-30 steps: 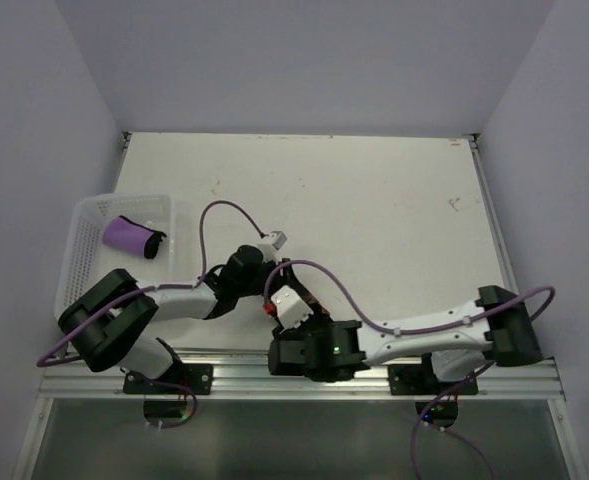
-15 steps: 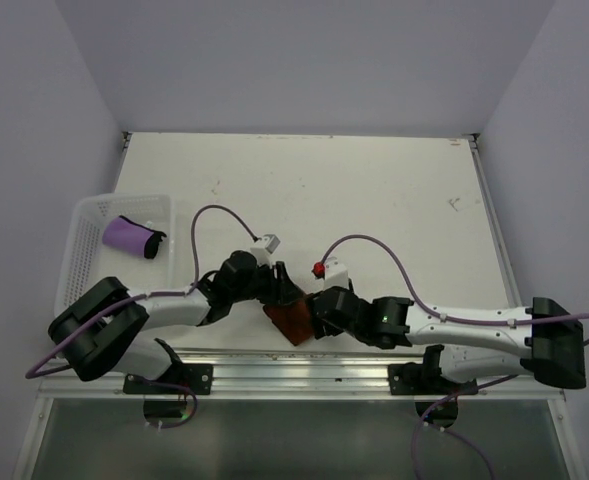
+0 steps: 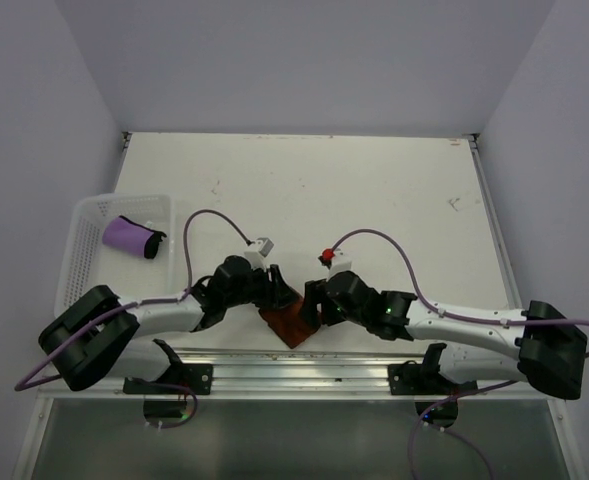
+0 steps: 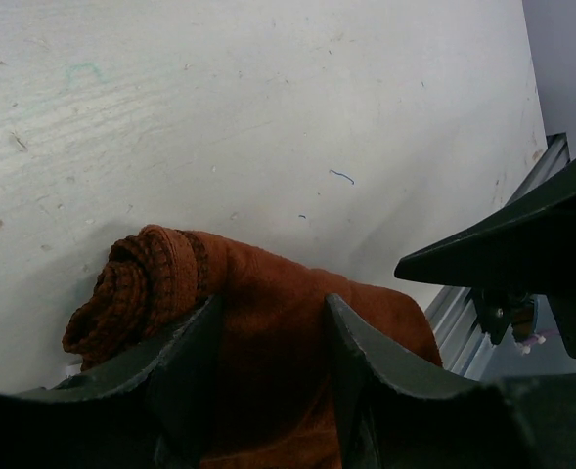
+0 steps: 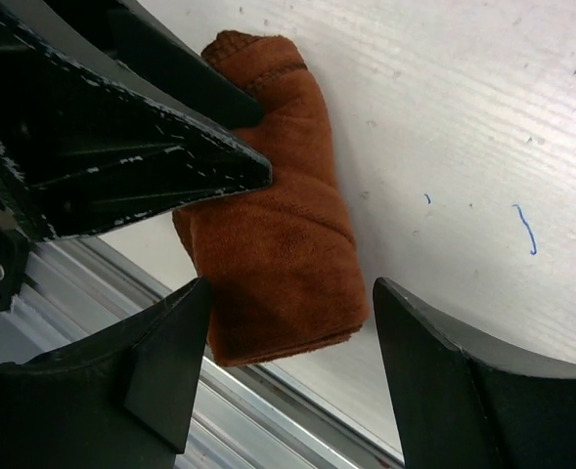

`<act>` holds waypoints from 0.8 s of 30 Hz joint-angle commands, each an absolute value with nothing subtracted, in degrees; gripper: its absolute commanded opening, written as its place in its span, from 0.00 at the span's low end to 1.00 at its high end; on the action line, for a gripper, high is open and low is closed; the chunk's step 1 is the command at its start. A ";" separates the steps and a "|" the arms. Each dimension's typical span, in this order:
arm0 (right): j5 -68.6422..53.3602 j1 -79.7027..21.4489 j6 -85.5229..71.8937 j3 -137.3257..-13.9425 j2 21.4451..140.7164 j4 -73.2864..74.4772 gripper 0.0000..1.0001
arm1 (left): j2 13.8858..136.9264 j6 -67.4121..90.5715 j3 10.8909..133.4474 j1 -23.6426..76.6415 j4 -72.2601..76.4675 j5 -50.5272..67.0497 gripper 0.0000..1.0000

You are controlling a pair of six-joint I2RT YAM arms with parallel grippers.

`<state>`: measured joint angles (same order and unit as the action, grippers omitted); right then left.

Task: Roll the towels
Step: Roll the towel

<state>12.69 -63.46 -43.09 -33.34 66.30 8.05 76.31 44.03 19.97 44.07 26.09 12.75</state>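
Note:
The rust orange-brown towel (image 3: 290, 324) lies rolled near the table's front edge, its coiled end (image 4: 141, 278) showing in the left wrist view. My left gripper (image 3: 280, 294) is over the roll, both dark fingers (image 4: 195, 342) lying across its top, with cloth reaching past both. My right gripper (image 3: 310, 303) hovers at the roll's other end (image 5: 278, 244). It is open, with a gap between each finger and the cloth. The purple towel (image 3: 129, 236), rolled with a dark end, lies in the white basket (image 3: 82, 215).
The aluminium rail (image 3: 304, 358) runs along the front edge just beside the rust towel, also seen in the right wrist view (image 5: 170, 391). Purple cables loop above both wrists. The white table (image 3: 374, 200) stretches behind the arms.
The right arm has swung out from in front of the left arm to the towel's right, uncovering the rust roll, and its jaws have widened. The left gripper stays on the roll.

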 commanded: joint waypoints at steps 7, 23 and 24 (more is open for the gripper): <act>5.02 -62.31 -47.46 -26.99 70.83 -2.80 0.71 | 75.15 43.86 17.05 44.47 19.69 9.93 0.51; 13.51 -71.43 -43.95 -28.90 73.04 -0.98 0.25 | 72.51 43.24 20.38 44.47 12.93 5.37 0.52; 17.80 -72.85 -43.60 -29.61 74.08 1.30 0.24 | 72.42 43.33 22.22 43.95 9.96 4.75 0.52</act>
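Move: The towel's near end, the flap for the right hand, lies about 3 cm back, 2 cm to the left and some 5 cm below its open fingers. The rolled part sits roughly 2 cm ahead, 8 cm left and 5 cm below; the table's near edge runs about 8 cm straight back and 8 cm lower. From the left hand, whose fingers straddle the roll, that near end is some 7 cm back, 6 cm right and 2 cm below. Down by about 4.5 cm while drawing back, the right hand brings its open fingers around the near end of the towel; then, nearly level, it slides left and a little farther back towards the left hand as the fingers close by more than half and pinch the cloth. The left hand stays on the roll, its half-open fingers unchanged, easing only about a centimetre left. ##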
